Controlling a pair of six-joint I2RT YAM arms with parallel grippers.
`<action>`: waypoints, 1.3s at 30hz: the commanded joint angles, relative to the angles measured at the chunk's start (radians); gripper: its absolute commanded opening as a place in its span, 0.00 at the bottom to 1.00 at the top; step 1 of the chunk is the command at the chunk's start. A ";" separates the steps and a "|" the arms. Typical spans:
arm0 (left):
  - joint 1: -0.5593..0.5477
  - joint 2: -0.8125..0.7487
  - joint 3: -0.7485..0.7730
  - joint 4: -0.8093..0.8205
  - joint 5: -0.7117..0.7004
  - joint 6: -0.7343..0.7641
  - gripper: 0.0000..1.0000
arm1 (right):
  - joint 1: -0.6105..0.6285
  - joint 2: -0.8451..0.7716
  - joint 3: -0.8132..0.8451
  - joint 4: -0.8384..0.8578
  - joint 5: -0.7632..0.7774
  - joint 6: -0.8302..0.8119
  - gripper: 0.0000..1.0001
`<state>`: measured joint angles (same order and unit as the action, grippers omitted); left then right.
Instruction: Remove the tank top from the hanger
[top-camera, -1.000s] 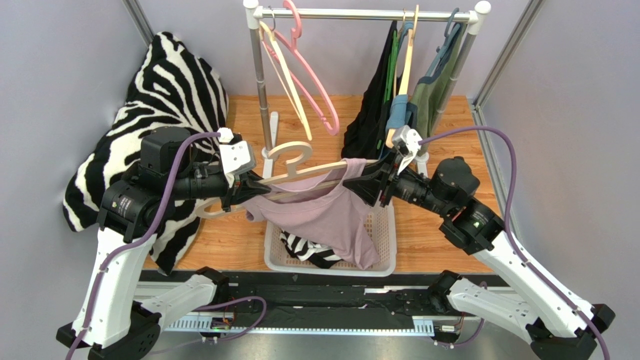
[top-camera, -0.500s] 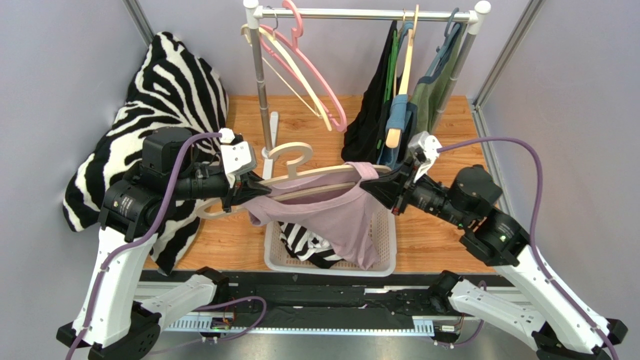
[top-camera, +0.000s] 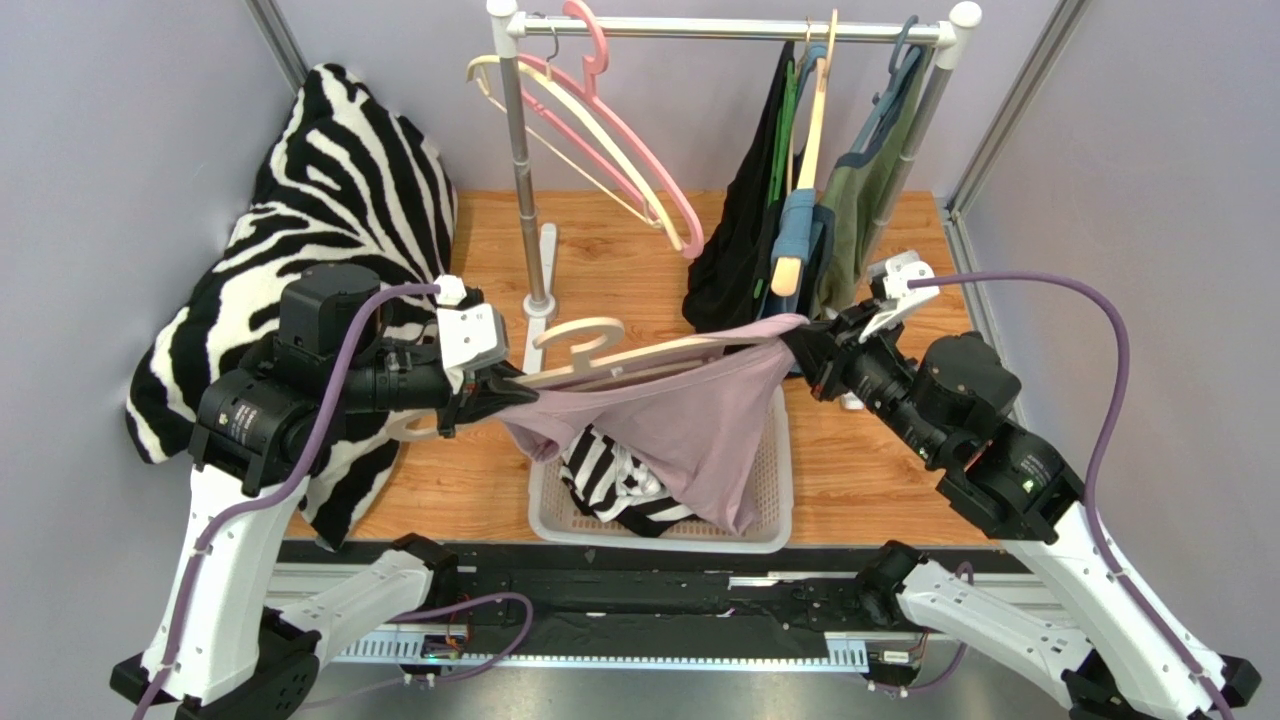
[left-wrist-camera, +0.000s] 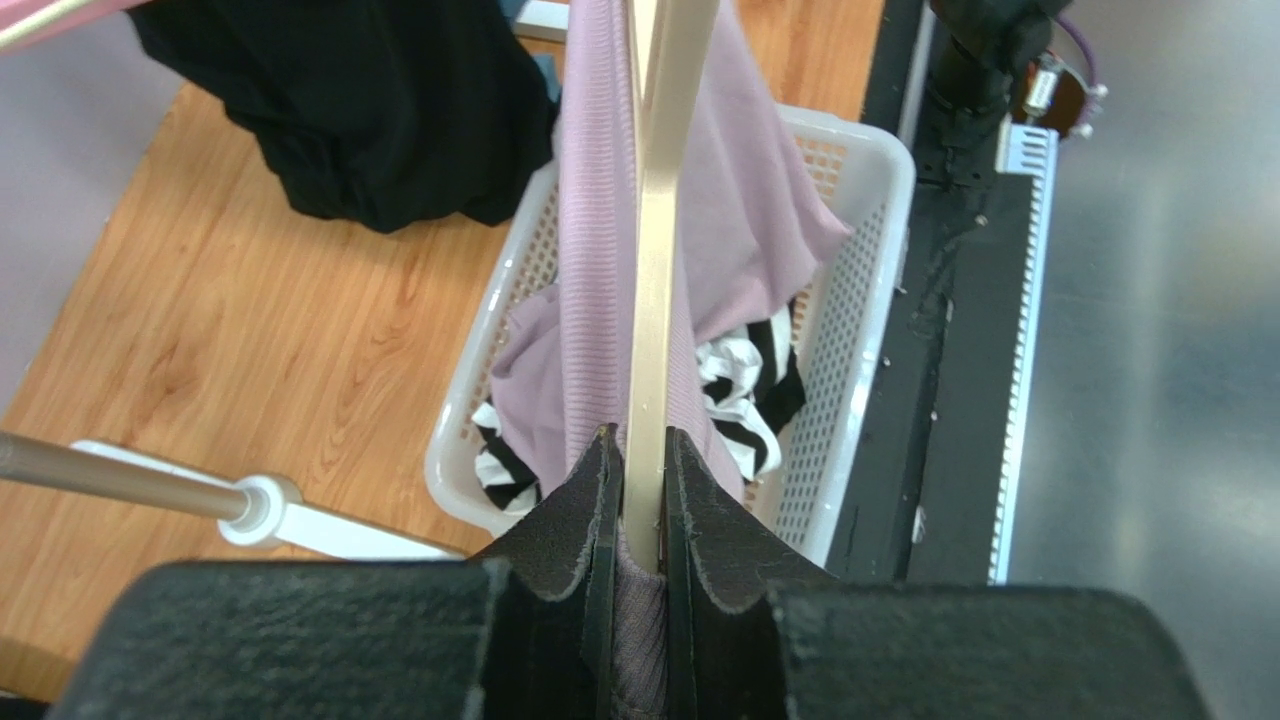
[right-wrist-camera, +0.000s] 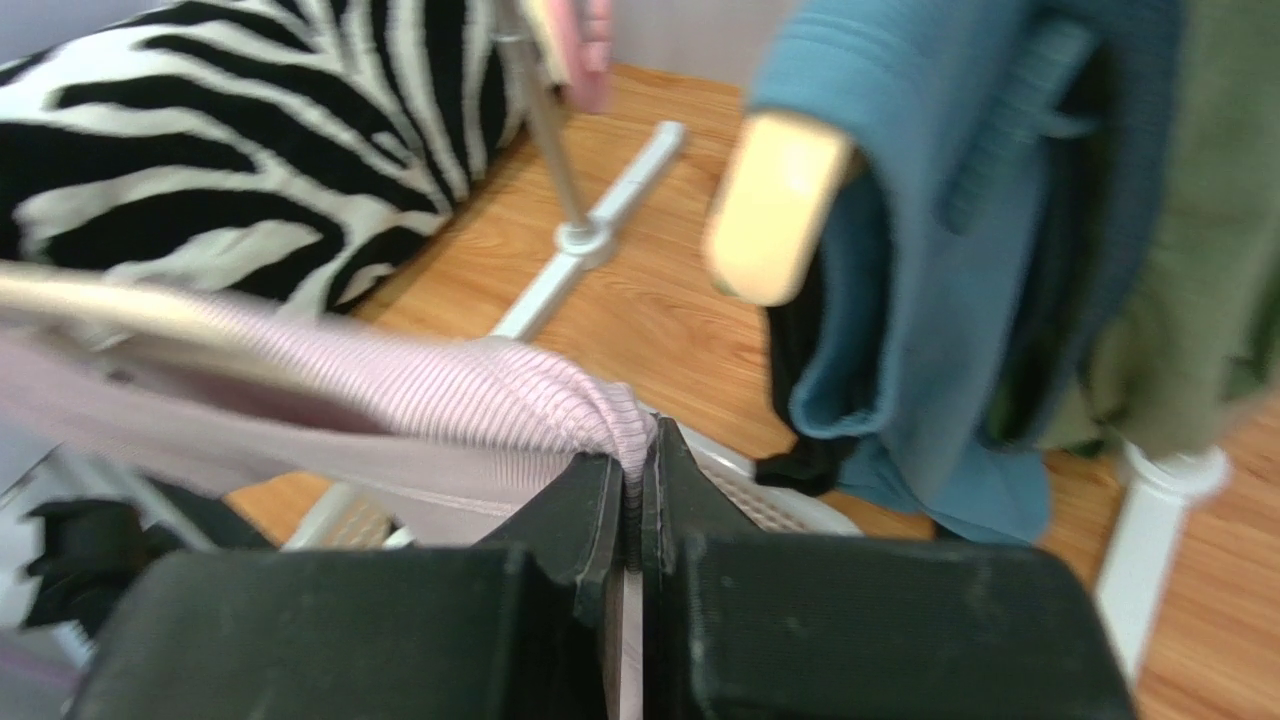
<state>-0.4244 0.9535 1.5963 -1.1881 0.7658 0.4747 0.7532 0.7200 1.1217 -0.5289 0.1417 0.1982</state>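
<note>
A mauve ribbed tank top (top-camera: 691, 428) hangs on a cream wooden hanger (top-camera: 583, 333) held in the air above a white basket (top-camera: 780, 483). My left gripper (top-camera: 511, 399) is shut on the hanger's left end. The left wrist view shows the hanger bar (left-wrist-camera: 655, 225) pinched between the jaws with tank top fabric (left-wrist-camera: 594, 225) alongside it in my left gripper (left-wrist-camera: 643, 450). My right gripper (top-camera: 796, 348) is shut on the tank top's right strap (right-wrist-camera: 451, 398), which is pulled taut toward the right. In the right wrist view the strap bunches at my right gripper (right-wrist-camera: 637, 468).
A clothes rack (top-camera: 519, 150) stands behind, with empty pink and cream hangers (top-camera: 616, 143) and black, blue and green garments (top-camera: 804, 210) close to my right gripper. A zebra-print cloth (top-camera: 346, 165) lies at the left. A striped garment (top-camera: 616, 480) sits in the basket.
My right gripper has shut on the strap and moved right and back, stretching the tank top along the hanger. The empty hangers on the rail have swung. The left gripper holds its grip.
</note>
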 joint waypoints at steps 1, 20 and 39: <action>0.006 -0.021 0.037 -0.109 0.127 0.131 0.00 | -0.098 0.004 0.027 -0.017 0.156 0.027 0.00; 0.009 0.045 0.159 0.008 0.007 0.038 0.00 | -0.227 -0.135 -0.069 -0.105 -0.370 -0.175 0.69; 0.009 0.094 0.125 -0.223 0.282 0.274 0.00 | -0.210 -0.038 0.127 -0.030 -0.790 -0.286 0.79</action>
<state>-0.4217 1.0626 1.7302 -1.3430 0.9264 0.6708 0.5293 0.6003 1.1893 -0.6659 -0.5133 -0.1013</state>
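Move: The right fingers already pinch the tank top's right shoulder, just beyond the hanger's free end, about 3 cm to their left; the basket's middle lies some 16 cm left, 5 cm back and 29 cm below. The blue top's hanger tip hangs about 10 cm straight ahead at nearly hand height. The left hand already grips the hanger and the left strap; from it the basket is about 18 cm right, 1 cm ahead and 30 cm below, and the hanger's free end about 31 cm right and 7 cm ahead. Keeping the shoulder pinched, the right hand pulls it away from the left hand, about 4 cm right and 3 cm forward while sinking, then swings down and back left, opens wide to let the cloth go about 5 cm below its start, and draws back some 8 cm while climbing about 7 cm, turning some 25 degrees counter-clockwise with its fingers tipping up. The left hand keeps its grip on the hanger and strap, easing back and up about 3 cm, forward again, then back once more with a clockwise turn of roughly 10 degrees. ##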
